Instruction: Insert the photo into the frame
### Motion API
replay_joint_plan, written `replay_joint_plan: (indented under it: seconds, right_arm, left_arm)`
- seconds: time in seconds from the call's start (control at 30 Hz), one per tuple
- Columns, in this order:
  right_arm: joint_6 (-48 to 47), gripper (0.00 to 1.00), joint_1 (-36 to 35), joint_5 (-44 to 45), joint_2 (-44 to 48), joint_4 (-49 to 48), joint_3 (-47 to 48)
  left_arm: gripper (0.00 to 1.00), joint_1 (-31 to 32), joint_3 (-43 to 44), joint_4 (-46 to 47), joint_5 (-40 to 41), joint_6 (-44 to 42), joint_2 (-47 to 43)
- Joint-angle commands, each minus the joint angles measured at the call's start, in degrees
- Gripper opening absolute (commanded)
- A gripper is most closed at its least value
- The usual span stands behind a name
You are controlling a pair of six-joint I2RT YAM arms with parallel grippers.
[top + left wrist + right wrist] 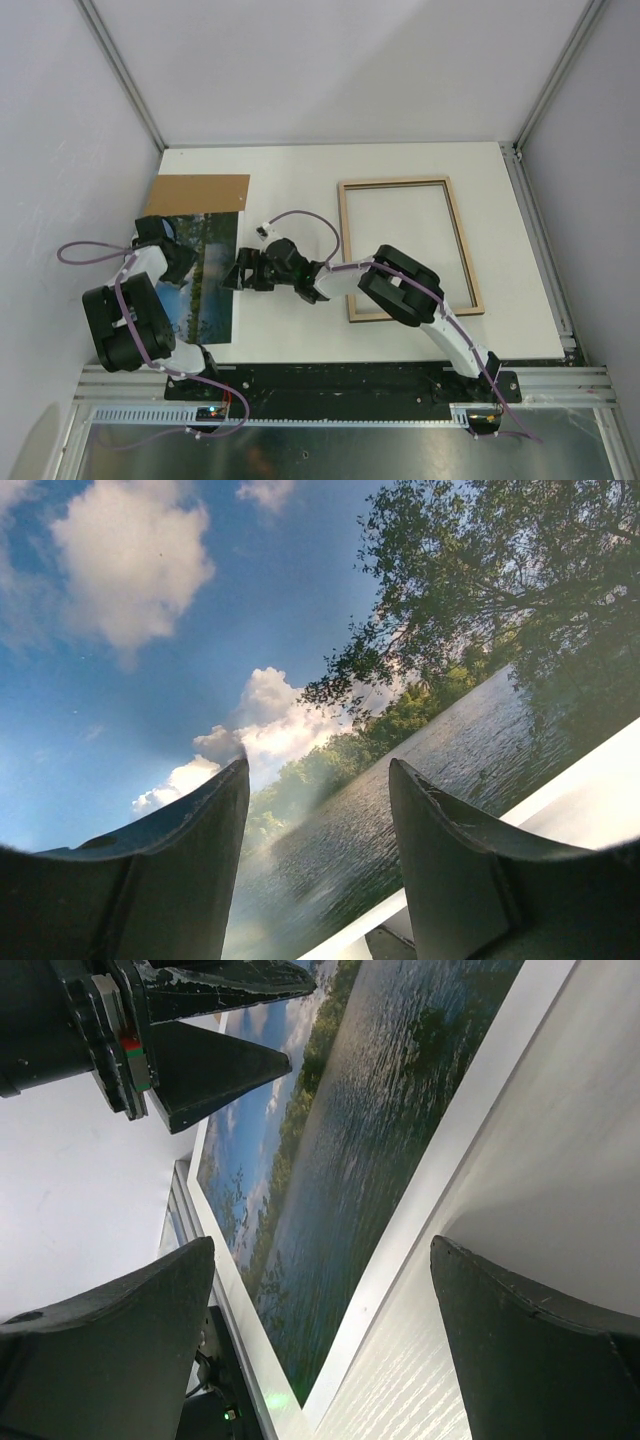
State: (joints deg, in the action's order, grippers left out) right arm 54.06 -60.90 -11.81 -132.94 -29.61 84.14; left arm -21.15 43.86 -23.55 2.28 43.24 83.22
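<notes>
The photo (212, 285), a landscape print lying face up, rests at the table's left, its far end over a brown board. My left gripper (178, 258) hovers open over the photo's left half; in the left wrist view the sky and water of the photo (150, 680) fill the picture behind the open left gripper (318, 765). My right gripper (236, 272) is open at the photo's right edge; that white-bordered edge of the photo (370, 1140) runs between the spread fingers of the right gripper (320, 1250). The frame (466, 250) lies flat at centre right, pale wood side up.
A brown cardboard board (198, 193) lies at the back left, partly under the photo. The left gripper's fingers (200, 1040) show close by in the right wrist view. White walls enclose the table on three sides. The right arm's elbow overlaps the frame's near left corner.
</notes>
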Motion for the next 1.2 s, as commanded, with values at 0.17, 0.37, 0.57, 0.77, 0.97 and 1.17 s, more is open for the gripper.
replay_joint_plan:
  seconds: [0.17, 0.37, 0.57, 0.77, 0.97, 1.17]
  right_arm:
    - [2.26, 0.94, 0.26, 3.12, -4.21, -1.32, 2.33]
    - [3.9, 0.94, 0.41, 2.56, -5.07, -3.3, 2.66]
    - [7.65, 0.92, 1.44, -1.07, -5.69, -8.32, 1.81]
    - [9.27, 0.82, 2.56, -3.36, -5.46, -12.04, 0.02]
    - [10.14, 0.67, 3.01, -4.26, -5.75, -13.23, -0.41]
    - [10.59, 0.64, 2.93, -5.34, -7.09, -13.04, 1.38]
  left_arm:
    - [0.63, -0.54, 2.21, 1.6, -1.24, -1.62, 0.74]
    - [0.62, -0.56, 2.62, 1.84, -1.57, -2.03, 1.22]
    - [0.62, -0.52, 2.4, 2.38, -1.84, -2.28, 2.2]
    - [0.62, -0.54, 2.25, 2.82, -3.86, -2.42, 2.68]
    - [0.62, -0.57, 1.95, 3.23, -4.54, -2.58, 2.87]
    - [0.62, -0.54, 2.07, 3.27, -5.14, -2.87, 2.95]
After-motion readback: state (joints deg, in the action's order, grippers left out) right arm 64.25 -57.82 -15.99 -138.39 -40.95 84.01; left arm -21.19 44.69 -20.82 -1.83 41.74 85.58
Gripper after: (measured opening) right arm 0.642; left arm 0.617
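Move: The photo's right edge runs just under my right hand, some 3 cm below the point between my fingers; the photo's middle lies about 12 cm to the left and 1 cm back. The bare strip of brown cardboard is about 19 cm ahead of my right hand and 7 cm to its left. From my left hand, already over the photo, the photo's middle is about 2 cm left and 1 cm back, and the edge roughly 10 cm right. With my right fingers pointing left across the photo's right edge, one above the sheet and one low at the table, I ease about 2 cm forward along it. I nudge 1 cm left and come back, tilt the hand some 10 degrees, sink slightly and part-close my fingers on the edge. My left fingers stay low on the photo, creeping 1.5 cm forward. ##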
